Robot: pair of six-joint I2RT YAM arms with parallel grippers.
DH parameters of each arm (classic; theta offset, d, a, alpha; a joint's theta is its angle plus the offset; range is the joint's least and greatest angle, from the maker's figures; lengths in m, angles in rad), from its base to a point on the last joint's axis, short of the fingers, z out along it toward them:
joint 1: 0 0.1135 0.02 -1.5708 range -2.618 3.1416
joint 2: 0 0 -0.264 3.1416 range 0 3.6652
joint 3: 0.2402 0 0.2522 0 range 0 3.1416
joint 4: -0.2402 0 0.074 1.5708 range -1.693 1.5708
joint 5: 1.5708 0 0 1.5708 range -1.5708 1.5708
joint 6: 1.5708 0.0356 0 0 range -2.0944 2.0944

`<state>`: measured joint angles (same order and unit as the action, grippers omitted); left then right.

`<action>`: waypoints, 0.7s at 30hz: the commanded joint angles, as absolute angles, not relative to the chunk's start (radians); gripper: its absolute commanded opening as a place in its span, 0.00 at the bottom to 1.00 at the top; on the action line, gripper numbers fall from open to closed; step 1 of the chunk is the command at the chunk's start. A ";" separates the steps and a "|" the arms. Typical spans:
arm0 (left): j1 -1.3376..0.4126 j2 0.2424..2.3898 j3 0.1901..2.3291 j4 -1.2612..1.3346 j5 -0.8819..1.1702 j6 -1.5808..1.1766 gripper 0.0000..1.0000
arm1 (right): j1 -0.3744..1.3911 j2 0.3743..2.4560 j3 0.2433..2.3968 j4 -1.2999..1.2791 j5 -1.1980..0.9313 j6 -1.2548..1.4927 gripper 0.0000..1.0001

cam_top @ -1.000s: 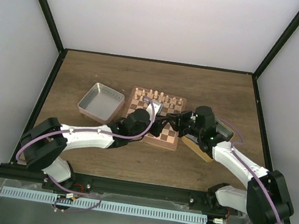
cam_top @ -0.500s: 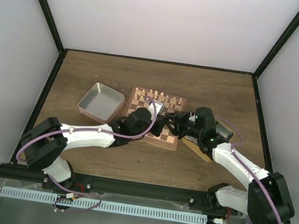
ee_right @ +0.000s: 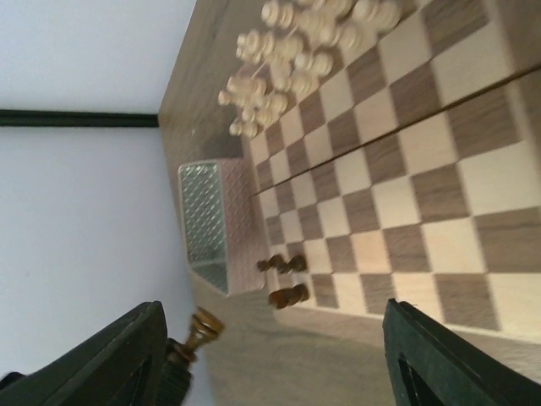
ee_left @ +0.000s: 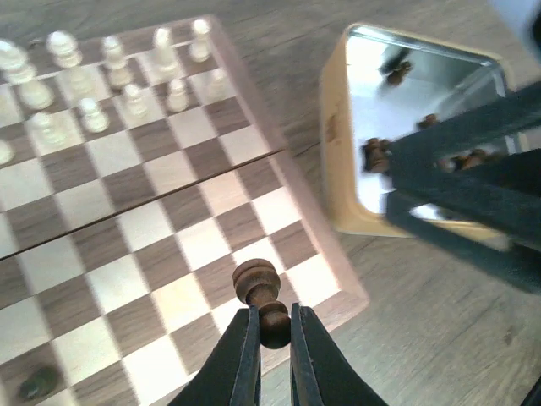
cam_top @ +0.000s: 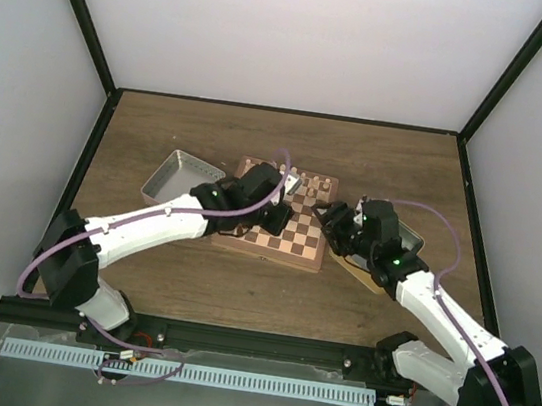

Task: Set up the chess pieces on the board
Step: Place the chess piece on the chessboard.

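A dark brown chess piece [ee_left: 260, 298] hangs above the middle of the board [ee_left: 127, 228], with my left gripper [ee_left: 270, 320] shut on its upper end. The same piece [ee_right: 201, 326] shows at the lower left of the right wrist view. My right gripper [ee_right: 279, 359] stands wide open with nothing between its fingers, off the board's right edge [cam_top: 315, 260]. Three dark pieces [ee_right: 286, 281] stand on the board at the corner beside the empty tin. More dark pieces [ee_left: 376, 152] lie in the tin [ee_left: 338, 135] to the right of the board.
Cream pieces [ee_left: 110, 85] fill the board's far rows. An empty metal tin [cam_top: 178, 182] sits left of the board, close to my left arm. The right tin [cam_top: 408, 245] lies under my right arm. The two grippers are close together.
My right gripper opened and drew back to the right. My left gripper closed on the dark piece, and the left hand turned nearly in place.
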<state>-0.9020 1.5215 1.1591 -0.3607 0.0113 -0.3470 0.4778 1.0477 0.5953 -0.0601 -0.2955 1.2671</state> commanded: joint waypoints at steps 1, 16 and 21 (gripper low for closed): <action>-0.822 1.593 1.281 -0.723 0.048 -0.290 0.04 | 0.460 0.989 0.615 -0.192 -0.122 1.134 0.72; -0.695 1.839 1.427 -0.891 0.095 -0.228 0.04 | 0.449 0.986 0.568 -0.211 -0.109 1.085 0.72; -0.690 1.865 1.429 -0.896 0.056 -0.227 0.04 | 0.450 0.997 0.565 -0.206 -0.110 1.081 0.72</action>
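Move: The left hand still holds a dark pawn; the empty light square, third from the left in the board's second-nearest row, lies about 8 cm left, 3 cm ahead and 15 cm below. From this hand, dark pawns stand 3 cm ahead, one 11 and one 15 cm left; a taller dark piece is level with it, 11 cm left. From the empty right hand, the square lies roughly 14 cm left, 3 cm ahead. Keeping the pawn, the left hand sweeps left, then down 10 cm towards the light square, steepening; the right withdraws rightward. ##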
